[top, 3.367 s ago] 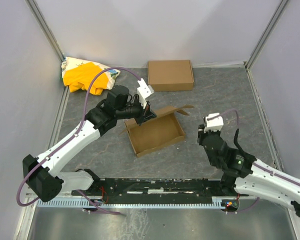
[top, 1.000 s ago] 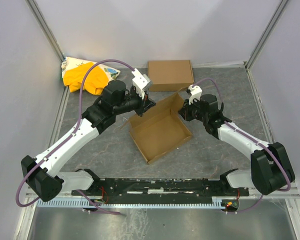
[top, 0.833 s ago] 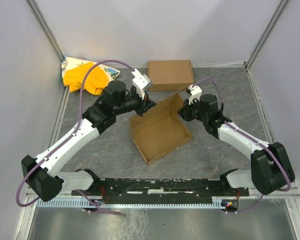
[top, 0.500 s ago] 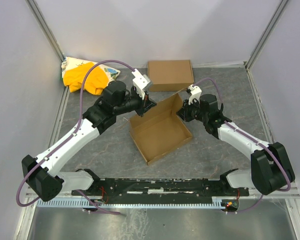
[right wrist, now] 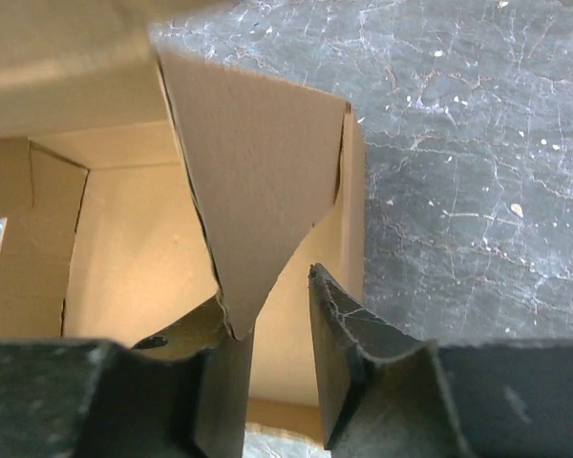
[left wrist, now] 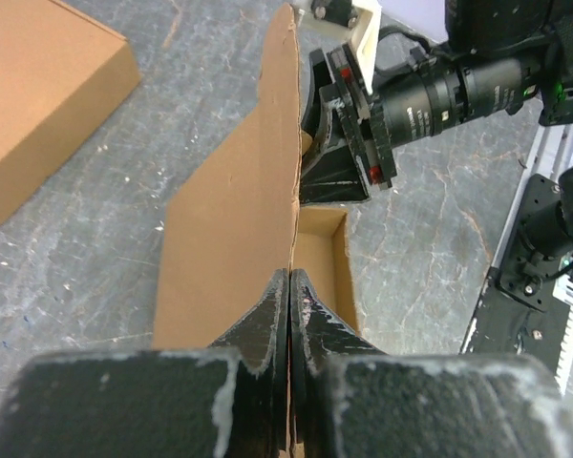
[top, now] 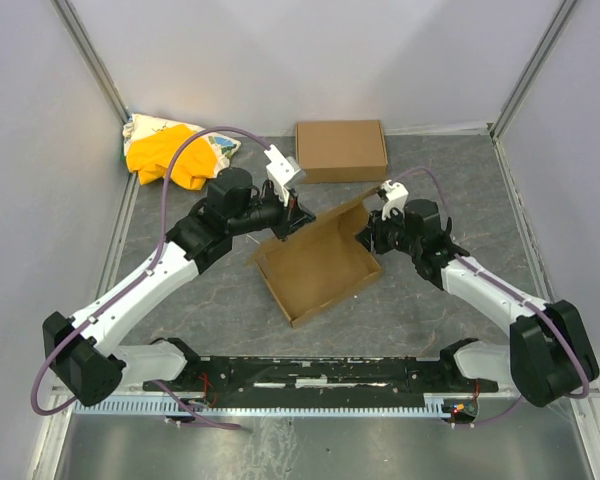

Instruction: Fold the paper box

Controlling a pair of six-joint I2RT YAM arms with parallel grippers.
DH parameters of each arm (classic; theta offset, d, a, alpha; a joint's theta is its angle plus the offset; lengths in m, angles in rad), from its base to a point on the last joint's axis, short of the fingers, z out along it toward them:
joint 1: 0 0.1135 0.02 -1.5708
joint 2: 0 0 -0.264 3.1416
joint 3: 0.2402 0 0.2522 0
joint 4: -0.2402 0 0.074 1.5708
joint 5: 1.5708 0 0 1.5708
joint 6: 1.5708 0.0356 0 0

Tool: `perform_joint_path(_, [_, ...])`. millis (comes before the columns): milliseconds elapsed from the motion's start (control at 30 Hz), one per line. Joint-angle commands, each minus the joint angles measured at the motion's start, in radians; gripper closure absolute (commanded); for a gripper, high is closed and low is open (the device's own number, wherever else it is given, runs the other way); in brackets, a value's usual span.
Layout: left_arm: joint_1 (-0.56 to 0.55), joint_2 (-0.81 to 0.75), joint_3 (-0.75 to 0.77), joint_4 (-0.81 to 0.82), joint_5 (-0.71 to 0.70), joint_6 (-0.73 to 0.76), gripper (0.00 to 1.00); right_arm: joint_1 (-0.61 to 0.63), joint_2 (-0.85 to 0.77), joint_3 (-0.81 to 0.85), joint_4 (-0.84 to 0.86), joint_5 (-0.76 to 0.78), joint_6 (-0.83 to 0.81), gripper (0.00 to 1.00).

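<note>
The paper box (top: 318, 268) is a shallow brown tray in the middle of the table, with its lid panel (top: 325, 225) raised along the far side. My left gripper (top: 292, 224) is shut near the middle of that panel's top edge. In the left wrist view the jaws (left wrist: 289, 279) pinch the thin cardboard panel (left wrist: 231, 215) edge-on. My right gripper (top: 368, 233) is at the tray's far right corner. In the right wrist view it (right wrist: 272, 307) stands open. A pointed side flap (right wrist: 258, 181) hangs between its fingers, its tip touching the left finger (right wrist: 220, 382).
A second, closed brown carton (top: 341, 150) lies at the back. A yellow cloth bundle (top: 168, 152) sits in the back left corner. Grey walls enclose the table on three sides. A black rail (top: 310, 372) runs along the near edge between the arm bases.
My right gripper's jaws have parted, and that wrist has slid a little right. The left gripper, still shut on the lid, has shifted slightly. The box has turned a little.
</note>
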Motion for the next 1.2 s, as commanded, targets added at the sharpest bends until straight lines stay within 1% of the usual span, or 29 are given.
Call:
perform_joint_path(0, [0.0, -0.04, -0.046, 0.007, 0.044, -0.066, 0.97, 0.001, -0.093, -0.027, -0.032, 0.003, -0.024, 0.57])
perform_joint_path(33, [-0.001, -0.048, -0.054, 0.008, 0.045, -0.072, 0.97, 0.001, -0.114, -0.034, -0.05, 0.004, -0.02, 0.52])
perform_joint_path(133, [-0.004, -0.071, -0.081, 0.009, 0.045, -0.094, 0.97, 0.001, -0.207, -0.066, -0.116, -0.003, -0.017, 0.44])
perform_joint_path(200, [-0.008, -0.086, -0.097, 0.009, 0.047, -0.105, 0.97, 0.001, -0.293, -0.086, -0.186, -0.007, -0.022, 0.4])
perform_joint_path(233, [-0.011, -0.097, -0.108, 0.009, 0.048, -0.111, 0.97, 0.001, -0.358, -0.092, -0.246, -0.006, -0.03, 0.36])
perform_joint_path(267, [-0.013, -0.102, -0.117, 0.009, 0.047, -0.115, 0.97, 0.0, -0.409, -0.096, -0.292, -0.001, -0.031, 0.36])
perform_joint_path(367, [-0.019, -0.12, -0.137, 0.009, 0.041, -0.127, 0.97, 0.002, -0.547, -0.122, -0.345, 0.002, 0.05, 0.34])
perform_joint_path(467, [-0.028, -0.135, -0.152, 0.009, 0.043, -0.148, 0.97, 0.003, -0.659, -0.102, -0.483, 0.064, 0.099, 0.33])
perform_joint_path(533, [-0.042, -0.14, -0.165, 0.005, 0.051, -0.17, 0.92, 0.002, -0.717, -0.086, -0.557, 0.108, 0.124, 0.32])
perform_joint_path(633, [-0.084, -0.158, -0.223, 0.006, 0.06, -0.21, 0.76, 0.003, -0.769, -0.055, -0.612, 0.149, 0.149, 0.32])
perform_joint_path(733, [-0.136, -0.197, -0.301, 0.008, 0.025, -0.252, 0.63, 0.002, -0.739, -0.007, -0.613, 0.159, 0.164, 0.31])
perform_joint_path(800, [-0.17, -0.242, -0.343, 0.013, -0.013, -0.273, 0.58, 0.001, -0.677, 0.042, -0.627, 0.162, 0.173, 0.31])
perform_joint_path(900, [-0.201, -0.338, -0.394, 0.033, -0.045, -0.316, 0.54, 0.002, -0.564, 0.135, -0.663, 0.156, 0.169, 0.31])
perform_joint_path(1000, [-0.208, -0.414, -0.408, -0.007, -0.077, -0.33, 0.53, 0.002, -0.481, 0.217, -0.659, 0.123, 0.172, 0.32])
perform_joint_path(1067, [-0.208, -0.45, -0.414, -0.038, -0.15, -0.344, 0.54, 0.002, -0.432, 0.268, -0.631, 0.09, 0.168, 0.33])
perform_joint_path(1133, [-0.207, -0.491, -0.422, -0.051, -0.285, -0.391, 0.54, 0.003, -0.37, 0.314, -0.608, 0.081, 0.166, 0.32])
perform_joint_path(1167, [-0.208, -0.51, -0.424, -0.063, -0.383, -0.438, 0.54, 0.003, -0.332, 0.342, -0.611, 0.097, 0.167, 0.32])
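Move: The left hand holds the raised lid's front edge. The box's near rim, where that edge goes, is about 4 cm back, 8 cm right and some 22 cm below; the box middle lies about 6 cm ahead, 5 cm right and 25 cm below. The side flap is about 10 cm ahead of this hand, 11 cm right and 16 cm down. It stands just 4 cm ahead and 2 cm left of the right hand's open fingers, level with them. Still pinching the lid's front edge, the left hand brings it back and down towards the near rim, then opens to let go about halfway and sweeps on back, some 12 cm in all and 9 cm down, before lifting slightly. The right hand opens wider and comes free of the side flap, drawing back about 11 cm and to the right as it rises, then easing forward while still climbing. ##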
